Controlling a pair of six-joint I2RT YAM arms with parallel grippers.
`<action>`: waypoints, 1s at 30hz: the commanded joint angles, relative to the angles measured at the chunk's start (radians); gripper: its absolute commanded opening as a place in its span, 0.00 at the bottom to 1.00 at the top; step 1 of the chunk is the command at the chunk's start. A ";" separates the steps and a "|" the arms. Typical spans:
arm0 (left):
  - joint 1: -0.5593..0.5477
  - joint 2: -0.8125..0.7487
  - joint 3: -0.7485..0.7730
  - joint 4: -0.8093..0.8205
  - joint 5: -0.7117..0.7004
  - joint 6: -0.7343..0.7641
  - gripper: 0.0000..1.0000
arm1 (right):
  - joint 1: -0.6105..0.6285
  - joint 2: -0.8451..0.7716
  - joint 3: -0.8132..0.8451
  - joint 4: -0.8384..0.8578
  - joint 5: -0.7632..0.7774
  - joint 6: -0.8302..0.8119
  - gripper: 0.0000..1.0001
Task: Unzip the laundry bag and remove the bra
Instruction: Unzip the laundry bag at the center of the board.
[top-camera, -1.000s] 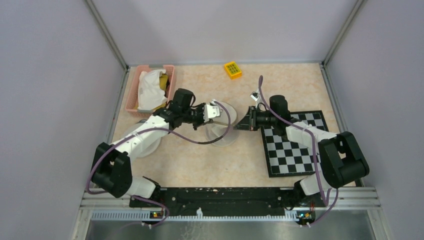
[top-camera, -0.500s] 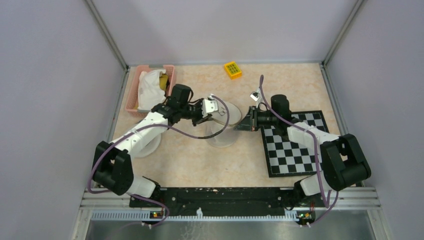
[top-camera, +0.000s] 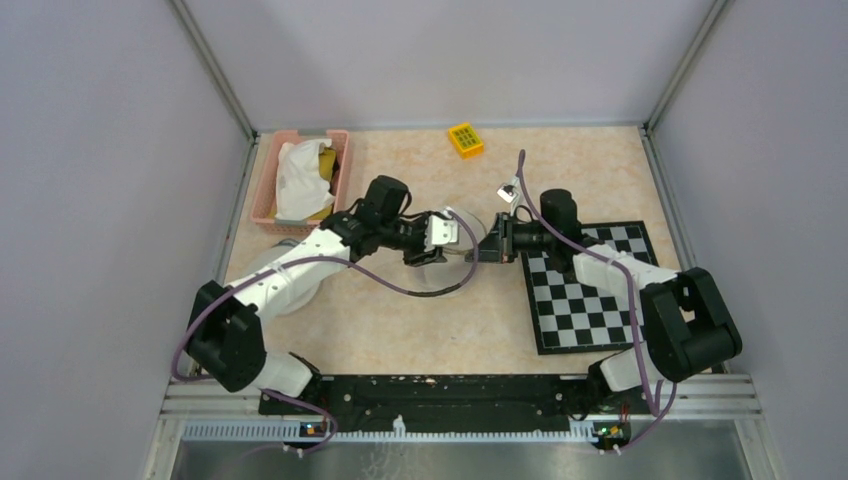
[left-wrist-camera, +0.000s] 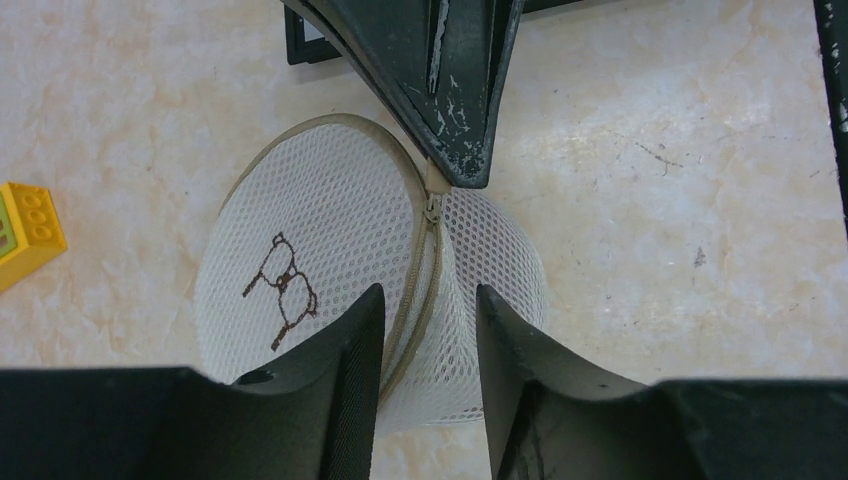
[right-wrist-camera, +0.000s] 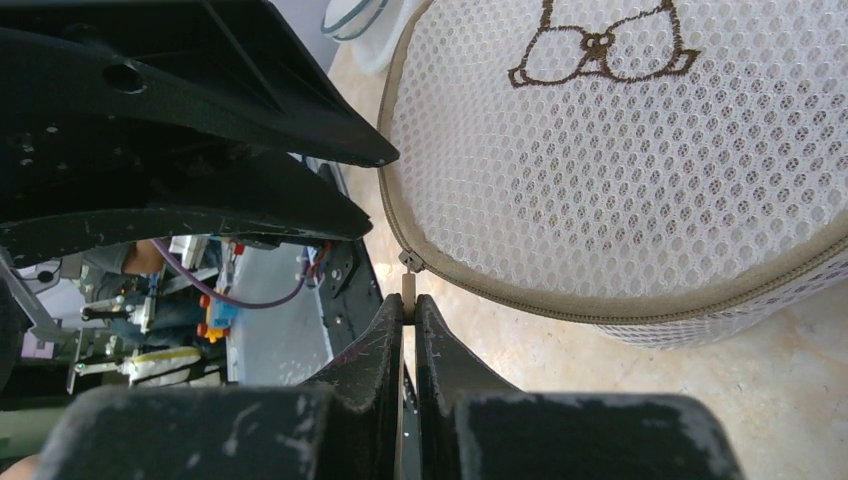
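The laundry bag (top-camera: 447, 268) is a round white mesh pouch with a tan zipper and a brown stitched bra emblem. It lies on the table between the arms. My left gripper (top-camera: 441, 234) is open, and its fingers straddle the bag's zippered rim (left-wrist-camera: 428, 300) without closing on it. My right gripper (top-camera: 489, 245) is shut on the zipper pull (right-wrist-camera: 408, 287) at the bag's right edge. The right fingers (left-wrist-camera: 455, 110) show at the top of the left wrist view, pinching the pull. The zipper looks partly open below the pull. No bra is in view.
A pink basket (top-camera: 262, 188) holding white cloth stands at the back left. A yellow block (top-camera: 465, 139) lies at the back centre and also shows in the left wrist view (left-wrist-camera: 25, 230). A chessboard (top-camera: 590, 290) lies on the right. A clear round dish (top-camera: 295, 290) sits under the left arm.
My left gripper has swung right and down onto the bag, so its open fingers now straddle the rim. The bag shifted slightly. The right gripper stayed shut on the pull.
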 joint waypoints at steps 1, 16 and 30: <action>-0.010 0.023 0.025 0.038 -0.049 -0.007 0.37 | 0.010 -0.034 0.015 0.046 -0.019 0.001 0.00; 0.090 -0.027 -0.100 0.118 -0.231 0.033 0.00 | -0.027 -0.037 0.022 -0.072 -0.003 -0.127 0.00; 0.208 -0.010 -0.032 0.081 -0.054 -0.020 0.01 | -0.042 -0.058 0.069 -0.121 0.004 -0.203 0.00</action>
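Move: The zip edge of the laundry bag that my left fingers stand open around lies about 1 cm ahead of that hand, 1 cm right and 2 cm below. The zip slider is roughly 4 cm right, 1 cm ahead and 1 cm lower, the bag's middle some 4 cm ahead, 2 cm right and 6 cm below. From my right hand, which holds the pull, that edge is 5 cm left, level fore and aft, 1 cm lower. I dip my left hand forward and down about 2 cm while shutting its fingers on the zip edge just left of the slider, then draw away from my right hand, leftward and forward, some 7 cm left and 6 cm forward in all, turning about 15 degrees counter-clockwise. My right hand keeps its pinch on the pull and eases 1.5 cm to the right and slightly down. ##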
